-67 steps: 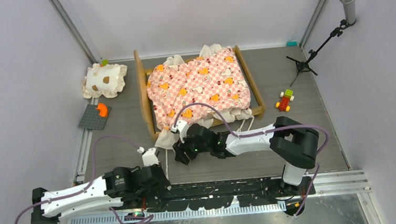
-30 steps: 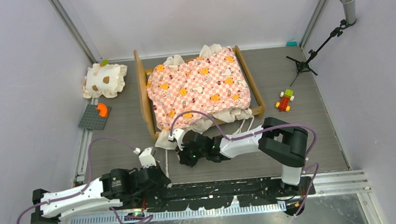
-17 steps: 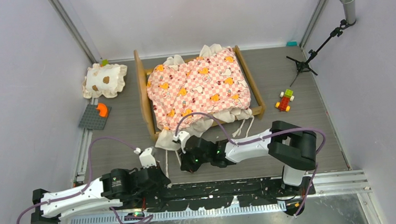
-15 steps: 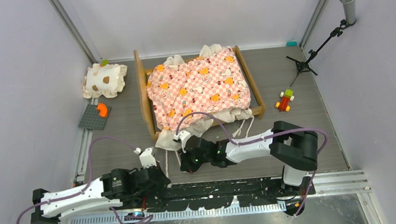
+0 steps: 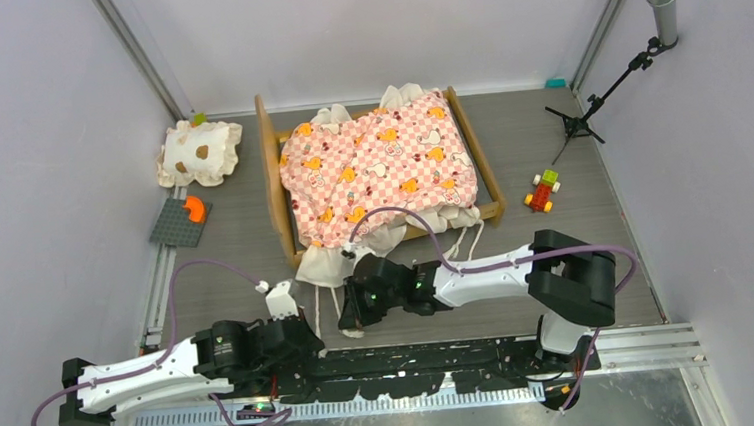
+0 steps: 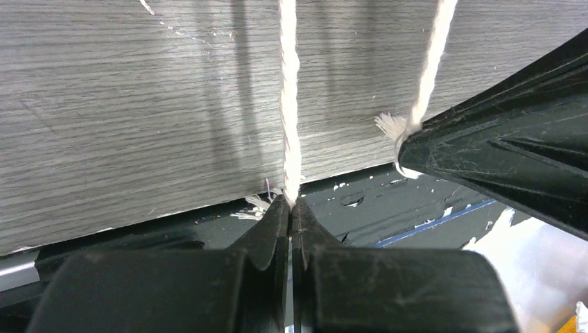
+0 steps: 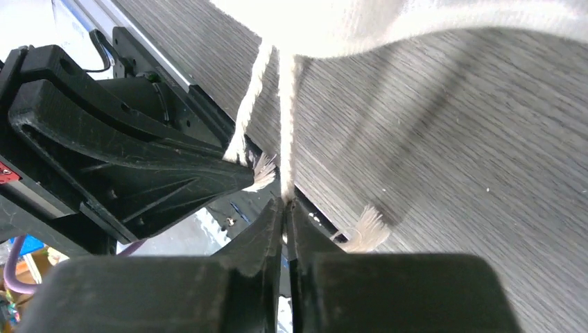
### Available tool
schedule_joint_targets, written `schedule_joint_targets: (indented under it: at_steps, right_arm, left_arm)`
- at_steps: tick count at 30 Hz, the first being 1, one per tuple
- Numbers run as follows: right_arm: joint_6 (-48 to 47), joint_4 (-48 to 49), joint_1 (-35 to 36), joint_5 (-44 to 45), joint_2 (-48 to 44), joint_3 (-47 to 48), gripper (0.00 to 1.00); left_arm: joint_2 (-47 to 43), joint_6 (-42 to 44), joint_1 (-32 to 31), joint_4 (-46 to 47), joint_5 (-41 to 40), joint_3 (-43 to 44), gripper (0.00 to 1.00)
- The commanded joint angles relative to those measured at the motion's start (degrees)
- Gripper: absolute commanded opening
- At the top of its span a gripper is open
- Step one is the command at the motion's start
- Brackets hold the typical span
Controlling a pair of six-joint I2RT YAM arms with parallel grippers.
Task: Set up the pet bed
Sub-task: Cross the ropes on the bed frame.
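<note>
The pet bed (image 5: 274,185), a light-wood frame with the pink checkered mattress (image 5: 380,168) on it, stands at the back centre. The mattress's cream ruffle (image 5: 319,266) spills over the near left corner, and white tie cords trail from it toward me. My left gripper (image 5: 313,328) (image 6: 291,205) is shut on one cord (image 6: 289,104) by its frayed end. My right gripper (image 5: 350,323) (image 7: 286,202) is shut on the neighbouring cord (image 7: 286,125). Both cords run taut, side by side, over the table's near edge. The two grippers sit close together, with a clear gap between their fingertips.
A cream pillow with brown spots (image 5: 199,152) lies at the back left, a grey baseplate with an orange piece (image 5: 180,224) in front of it. A toy car (image 5: 542,191) and a microphone stand (image 5: 600,97) are at the right. A black rail (image 5: 413,361) lines the near edge.
My right gripper has pulled its cord away from the bed's corner toward the near edge, ending beside the left gripper. The left arm has hardly moved.
</note>
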Motion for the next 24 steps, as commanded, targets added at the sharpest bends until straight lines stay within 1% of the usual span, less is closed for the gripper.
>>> schedule_joint_targets:
  at_steps: [1, 3, 4, 6, 8, 11, 15, 19, 24]
  right_arm:
    - [6.7, -4.0, 0.7, -2.6, -2.1, 0.3, 0.22]
    - [5.0, -10.4, 0.7, 3.3, -2.2, 1.5, 0.36]
    - [3.7, -14.4, 0.7, 8.8, -2.5, 2.0, 0.41]
    - [1.2, -20.3, 0.7, 16.6, -3.1, 3.5, 0.48]
    - [-1.5, -24.7, 0.7, 21.9, -3.5, 5.3, 0.51]
    - [-5.3, -27.3, 0.8, 25.6, -4.6, 7.2, 0.53]
    - [-7.6, -24.6, 0.7, 24.4, -5.8, 6.7, 0.53]
    - [-6.6, -23.0, 0.8, 24.4, -6.2, 5.3, 0.53]
    - [-4.1, -19.0, 0.8, 23.9, -8.5, 1.9, 0.52]
  left_arm:
    - [-0.4, 0.5, -0.3, 0.9, -1.1, 0.8, 0.00]
    - [-0.4, 0.4, -0.2, 0.9, -1.1, 0.6, 0.00]
    - [-0.4, 0.3, -0.2, 0.8, -1.2, 0.7, 0.00]
    - [-0.4, 0.4, -0.2, 0.9, -1.4, 0.6, 0.00]
    - [-0.4, 0.3, -0.2, 0.9, -1.4, 0.5, 0.00]
    - [-0.2, 0.3, -0.3, 1.4, -1.4, 0.4, 0.00]
    - [0.6, 1.3, -0.2, 3.1, -0.9, 0.3, 0.00]
    - [1.7, 3.1, -0.3, 5.4, -1.4, 1.5, 0.00]
    - [3.7, 3.2, -0.2, 9.2, -5.6, 4.0, 0.00]
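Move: The right rope's frayed end is already pinched in the right fingers, roughly 5 cm above the table. The left rope's end, gripped by the left hand, lies about 6 cm to the left of the right hand, some 3 cm back and 2 cm lower. The white ruffle flap is around 13 cm ahead of the right hand, 4 cm left and 3 cm lower. From the left hand, the right rope's end is roughly 3 cm ahead, 6 cm to the right and 2 cm up. The right rope's end is let go as the right fingers open to about half. The right hand draws off to the right by about 7 cm and forward some 5 cm, away from both rope ends, first dipping and then rising most of the way back, while its fingers tip more steeply down. The left hand keeps its pinch on the left rope, creeping about a centimetre only at the end. ##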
